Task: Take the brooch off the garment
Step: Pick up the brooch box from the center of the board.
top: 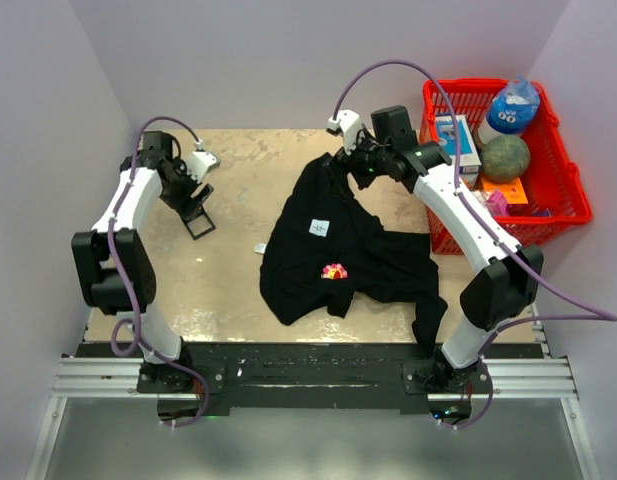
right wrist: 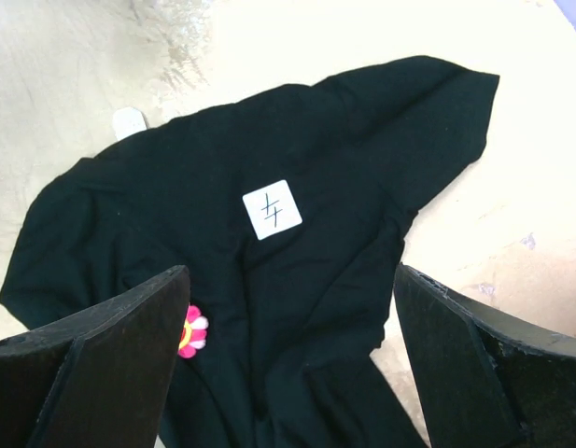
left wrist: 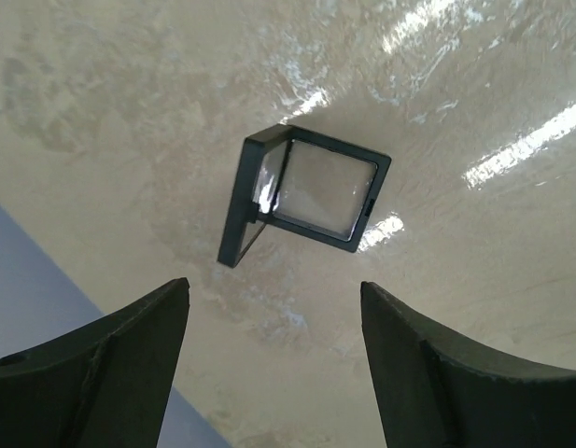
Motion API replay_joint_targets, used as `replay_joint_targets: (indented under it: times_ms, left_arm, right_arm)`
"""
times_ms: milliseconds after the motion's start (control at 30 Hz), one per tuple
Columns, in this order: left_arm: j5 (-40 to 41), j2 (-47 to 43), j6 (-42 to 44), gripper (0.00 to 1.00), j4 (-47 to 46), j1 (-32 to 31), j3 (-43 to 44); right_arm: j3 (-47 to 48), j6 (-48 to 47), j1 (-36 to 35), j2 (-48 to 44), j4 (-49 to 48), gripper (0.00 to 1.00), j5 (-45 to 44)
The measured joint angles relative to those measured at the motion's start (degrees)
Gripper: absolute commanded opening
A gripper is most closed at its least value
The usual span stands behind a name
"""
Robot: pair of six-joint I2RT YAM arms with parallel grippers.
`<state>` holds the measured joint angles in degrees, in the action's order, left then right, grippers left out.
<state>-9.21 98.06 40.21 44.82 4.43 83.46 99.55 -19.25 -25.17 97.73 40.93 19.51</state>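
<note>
The garment (top: 373, 255) is a black shirt, lying crumpled on the table's middle and right. The brooch (top: 334, 270) is a small pink, red and yellow flower on the shirt's lower part. My right gripper (top: 354, 166) hovers open over the shirt's far end. In the right wrist view it (right wrist: 289, 271) stands above the black fabric (right wrist: 344, 187), and its left finger partly hides the brooch (right wrist: 196, 331). My left gripper (top: 183, 188) is open and empty at the far left, away from the shirt; in its own view it (left wrist: 273, 285) faces a small open black case on the table.
A small open black case (top: 199, 224) (left wrist: 306, 191) stands just beyond the left fingers. A white square label (top: 319, 228) (right wrist: 272, 209) sits on the shirt. A red basket (top: 568, 215) with a bottle, a green ball and boxes stands at the right edge.
</note>
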Motion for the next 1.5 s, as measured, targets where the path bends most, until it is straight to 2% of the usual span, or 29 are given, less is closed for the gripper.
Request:
replay_joint_targets:
  times_ms: [133,333,800,933,1033,1333,1500]
  left_arm:
    - [0.0,5.7,1.5,0.79,2.6,0.1,3.1]
    - [-0.2,8.3,2.5,0.77,2.9,0.1,8.8]
    - [-1.8,18.7,6.4,0.54,9.6,0.1,17.7]
    - [-1.6,19.1,7.6,0.46,11.2,0.2,17.7]
    - [-1.4,19.2,8.5,0.31,12.3,0.5,17.7]
    - [0.2,19.2,12.9,0.10,14.9,1.2,17.7]
    - [1.5,19.1,16.6,0.04,15.9,1.2,17.7]
  right_arm:
    - [-2.1,0.2,0.0,-0.9,-0.9,0.94,0.0]
    - [-5.0,0.1,0.0,-2.8,-1.1,0.94,-0.5]
    - [-5.1,-1.0,0.0,-3.0,-1.2,0.95,-4.0]
    - [-5.1,-1.2,0.0,-3.0,-1.2,0.95,-4.7]
    - [-5.1,-1.3,0.0,-3.0,-1.2,0.95,-5.0]
    - [-5.1,-1.4,0.0,-3.0,-1.2,0.95,-5.1]
    - [-5.1,-1.5,0.0,-3.0,-1.2,0.95,-5.1]
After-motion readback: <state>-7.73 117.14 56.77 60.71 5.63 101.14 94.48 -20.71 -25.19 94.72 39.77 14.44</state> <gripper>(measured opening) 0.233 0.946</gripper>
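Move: The brooch box stands open almost under the left hand, about 1 cm back and 1 cm left of it and roughly 6 cm below, its clear lid upright on the far side. A white tag lies some 6 cm back and 14 cm to that hand's right, with the marked card about 3 cm back and 28 cm right, on the black garment. From the right hand the box is some 35 cm left, 7 cm back and 19 cm lower. The left hand sinks about 5 cm in all beside the brooch box's upright lid, first reaching some 4 cm forward, then easing back over half of that and 2 cm left while the fingers tip about 15 degrees more steeply down and turn slightly clockwise. As it settles, its open fingers close most of the way and pinch the left end of the lid between their tips, one on the far face and one on the near face, while the open, empty right hand shifts about 2 cm right. ##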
